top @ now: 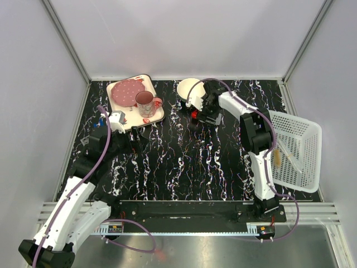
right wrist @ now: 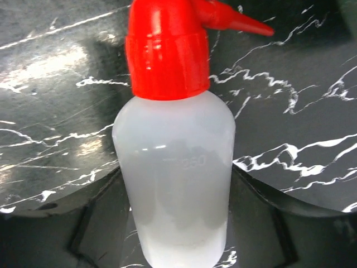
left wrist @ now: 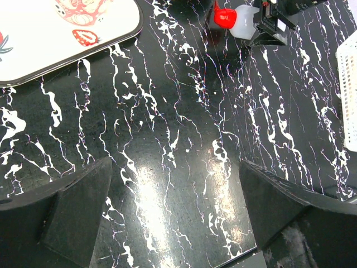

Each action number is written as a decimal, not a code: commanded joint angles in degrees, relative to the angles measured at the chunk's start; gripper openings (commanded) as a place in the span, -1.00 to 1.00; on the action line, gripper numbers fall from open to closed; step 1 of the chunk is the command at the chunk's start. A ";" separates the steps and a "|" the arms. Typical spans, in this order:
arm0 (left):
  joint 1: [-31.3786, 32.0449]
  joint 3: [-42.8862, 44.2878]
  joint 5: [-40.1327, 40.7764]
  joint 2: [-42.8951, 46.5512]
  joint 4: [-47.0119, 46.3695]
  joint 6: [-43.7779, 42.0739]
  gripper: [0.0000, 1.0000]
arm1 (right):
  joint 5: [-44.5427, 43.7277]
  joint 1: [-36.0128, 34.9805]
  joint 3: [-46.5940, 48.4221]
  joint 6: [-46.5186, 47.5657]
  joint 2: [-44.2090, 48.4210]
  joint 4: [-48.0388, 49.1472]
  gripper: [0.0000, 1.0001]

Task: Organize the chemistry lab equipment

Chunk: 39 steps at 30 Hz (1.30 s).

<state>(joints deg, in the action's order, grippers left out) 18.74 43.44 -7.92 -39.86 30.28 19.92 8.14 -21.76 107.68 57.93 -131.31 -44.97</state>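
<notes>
A small translucent bottle (right wrist: 175,134) with a red spout cap (right wrist: 167,53) sits between my right gripper's (right wrist: 175,178) fingers, which press on both its sides just over the black marble table. In the top view the right gripper (top: 201,113) and the bottle (top: 194,115) are in front of the white bowl. The bottle also shows in the left wrist view (left wrist: 240,14). My left gripper (left wrist: 175,164) is open and empty over bare table, just in front of the tray (top: 138,137). A thin stick (top: 291,155) and a brown-handled brush (top: 275,158) lie in the white grid rack (top: 304,134). Tubes are out of view.
The strawberry-print tray (top: 160,116) with a pink mug (top: 146,104) stands at the back left. The white bowl (top: 188,87) stands at the back centre, right behind the right gripper. The grid rack lies along the table's right edge beside the right arm.
</notes>
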 commanded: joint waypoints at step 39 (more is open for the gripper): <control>-0.11 0.33 -1.30 4.00 -3.12 -0.50 0.98 | 26.23 25.18 -28.40 -27.43 62.66 -17.35 -0.52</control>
<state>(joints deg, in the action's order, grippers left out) 18.74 43.44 -8.03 -36.80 30.09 19.90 33.71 0.25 80.49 32.47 -71.07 -63.35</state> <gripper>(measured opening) 0.985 0.506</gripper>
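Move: Lying between the right hand's half-open fingers, the wash bottle has its middle about 2 cm to that hand's left and level with it; its red cap points left. From the hand, the white bowl stands roughly 11 cm ahead and 9 cm left, and the white basket some 15 cm back and 35 cm right. From the left hand, the bottle is about 24 cm ahead, 27 cm right and 19 cm below. Closing its fingers around the wash bottle's white body, the right hand pinches it and draws it back low over the table, then lifts it about 23 cm while still pulling back, some 20 cm in all. High up it swings about 10 cm right towards the basket, its left side rolling up some 30 degrees and the hand turning about as far clockwise. ##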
